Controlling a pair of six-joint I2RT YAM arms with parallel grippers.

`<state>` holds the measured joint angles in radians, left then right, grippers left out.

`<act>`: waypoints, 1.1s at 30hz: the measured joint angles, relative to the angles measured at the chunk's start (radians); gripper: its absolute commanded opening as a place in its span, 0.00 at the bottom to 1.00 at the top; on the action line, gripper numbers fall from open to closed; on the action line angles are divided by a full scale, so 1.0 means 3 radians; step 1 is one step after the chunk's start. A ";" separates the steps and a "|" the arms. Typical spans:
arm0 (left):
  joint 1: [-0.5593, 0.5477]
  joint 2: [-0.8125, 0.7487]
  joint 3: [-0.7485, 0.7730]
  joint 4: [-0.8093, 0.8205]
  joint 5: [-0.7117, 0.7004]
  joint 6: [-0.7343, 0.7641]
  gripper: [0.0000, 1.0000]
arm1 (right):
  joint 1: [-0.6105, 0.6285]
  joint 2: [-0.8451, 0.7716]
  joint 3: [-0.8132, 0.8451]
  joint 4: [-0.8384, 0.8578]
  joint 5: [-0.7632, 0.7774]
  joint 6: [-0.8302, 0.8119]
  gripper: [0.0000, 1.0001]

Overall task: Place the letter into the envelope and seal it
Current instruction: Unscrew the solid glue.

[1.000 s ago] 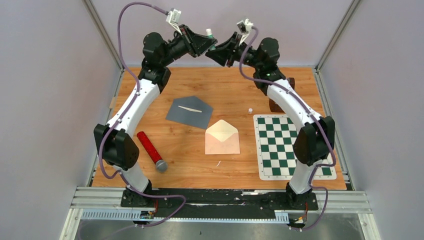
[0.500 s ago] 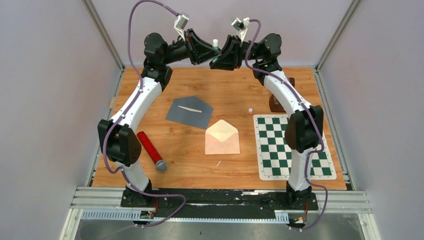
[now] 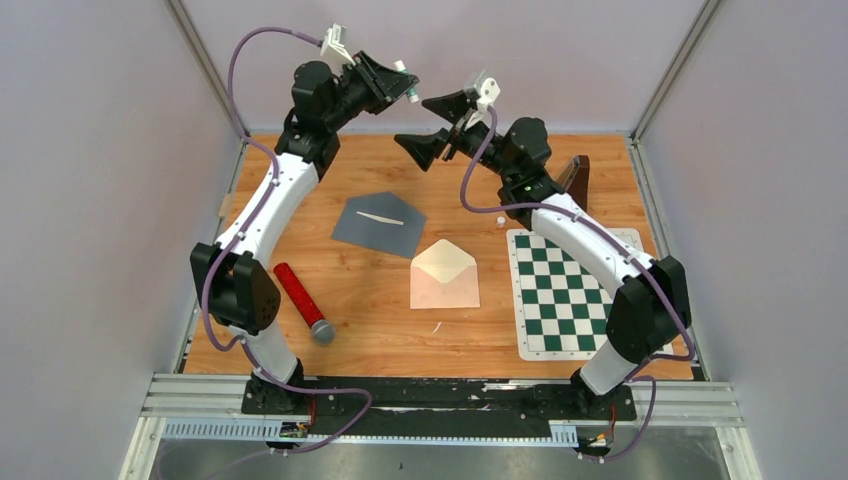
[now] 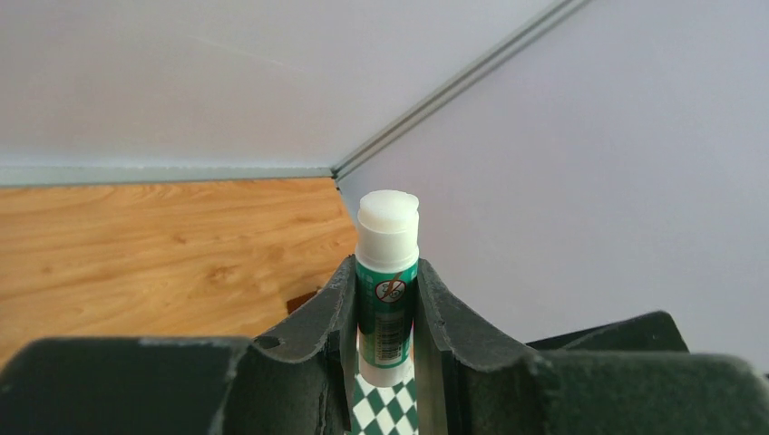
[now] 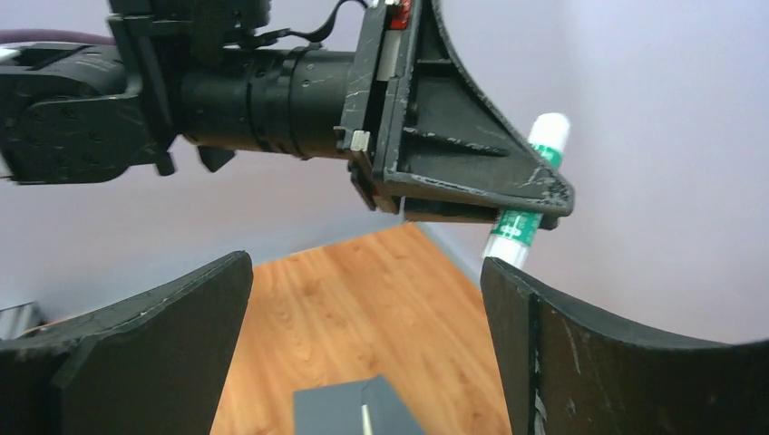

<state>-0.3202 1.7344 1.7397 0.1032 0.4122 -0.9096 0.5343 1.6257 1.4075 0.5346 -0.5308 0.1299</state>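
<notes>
High at the back, my left gripper point(image 3: 403, 87) point(image 4: 387, 304) is shut on a green and white glue stick point(image 3: 409, 92) point(image 4: 388, 272), which points up and left. My right gripper point(image 3: 425, 122) point(image 5: 363, 272) hangs just right of and below it, open wide, with nothing between its fingers. From the right wrist view the glue stick point(image 5: 542, 145) pokes out past the left gripper's finger point(image 5: 472, 172). A cream envelope point(image 3: 444, 275) lies mid-table with its flap open. A grey envelope point(image 3: 380, 222) point(image 5: 358, 412) with a pale strip lies behind it. The letter is hidden or out of view.
A red cylinder with a grey end point(image 3: 303, 300) lies at the left front. A green checkered mat point(image 3: 580, 295) covers the right side. A small white cap point(image 3: 500, 219) and a brown block point(image 3: 575, 175) sit behind the mat. Walls close off the back and sides.
My right gripper has opened, let go of the glue stick's end and moved slightly down in the picture. The left gripper has tilted up and moved left with the stick.
</notes>
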 measured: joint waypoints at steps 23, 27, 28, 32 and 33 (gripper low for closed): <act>0.0000 -0.0001 0.0020 -0.0284 -0.0249 -0.0491 0.00 | 0.0069 0.0423 0.0487 -0.0249 0.0718 -0.0393 0.54; 0.0000 -0.0001 0.0022 -0.0284 -0.0249 -0.0497 0.00 | 0.0069 0.0465 0.0501 -0.0271 0.0724 -0.0371 0.40; 0.0000 -0.0001 0.0022 -0.0284 -0.0249 -0.0498 0.00 | 0.0069 0.0468 0.0504 -0.0271 0.0724 -0.0361 0.38; 0.0000 -0.0001 0.0022 -0.0284 -0.0249 -0.0504 0.00 | 0.0069 0.0473 0.0525 -0.0271 0.0722 -0.0341 0.37; 0.0000 -0.0001 0.0022 -0.0284 -0.0248 -0.0504 0.00 | 0.0069 0.0477 0.0538 -0.0270 0.0722 -0.0337 0.36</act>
<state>-0.3202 1.7340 1.7462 0.0181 0.3378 -1.0607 0.5549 1.7687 1.5688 0.4538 -0.3141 0.0288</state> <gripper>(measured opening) 0.307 0.375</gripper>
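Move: The left hand holds the glue stick nearly upright, its white lower end some 4 cm under that hand point and about 1 cm back and 1 cm to its right. From the open right hand that end lies about 6 cm straight ahead, level in height. Roughly 40 cm below the right hand, the glue cap sits about 2 cm back and 18 cm right, the dark envelope about 3 cm back and 10 cm left. The right hand reaches about 6 cm forward to the glue stick's lower end, rising a little and then sinking again on the way, while its wrist turns some 10 degrees clockwise and its fingers go from wide open to a bit over a third, bracketing the white end without a clear sign of a grip yet. The left hand keeps its hold on the stick, settles about 1 cm lower and tips slightly nose-down, then stays still to offer that lower end. ##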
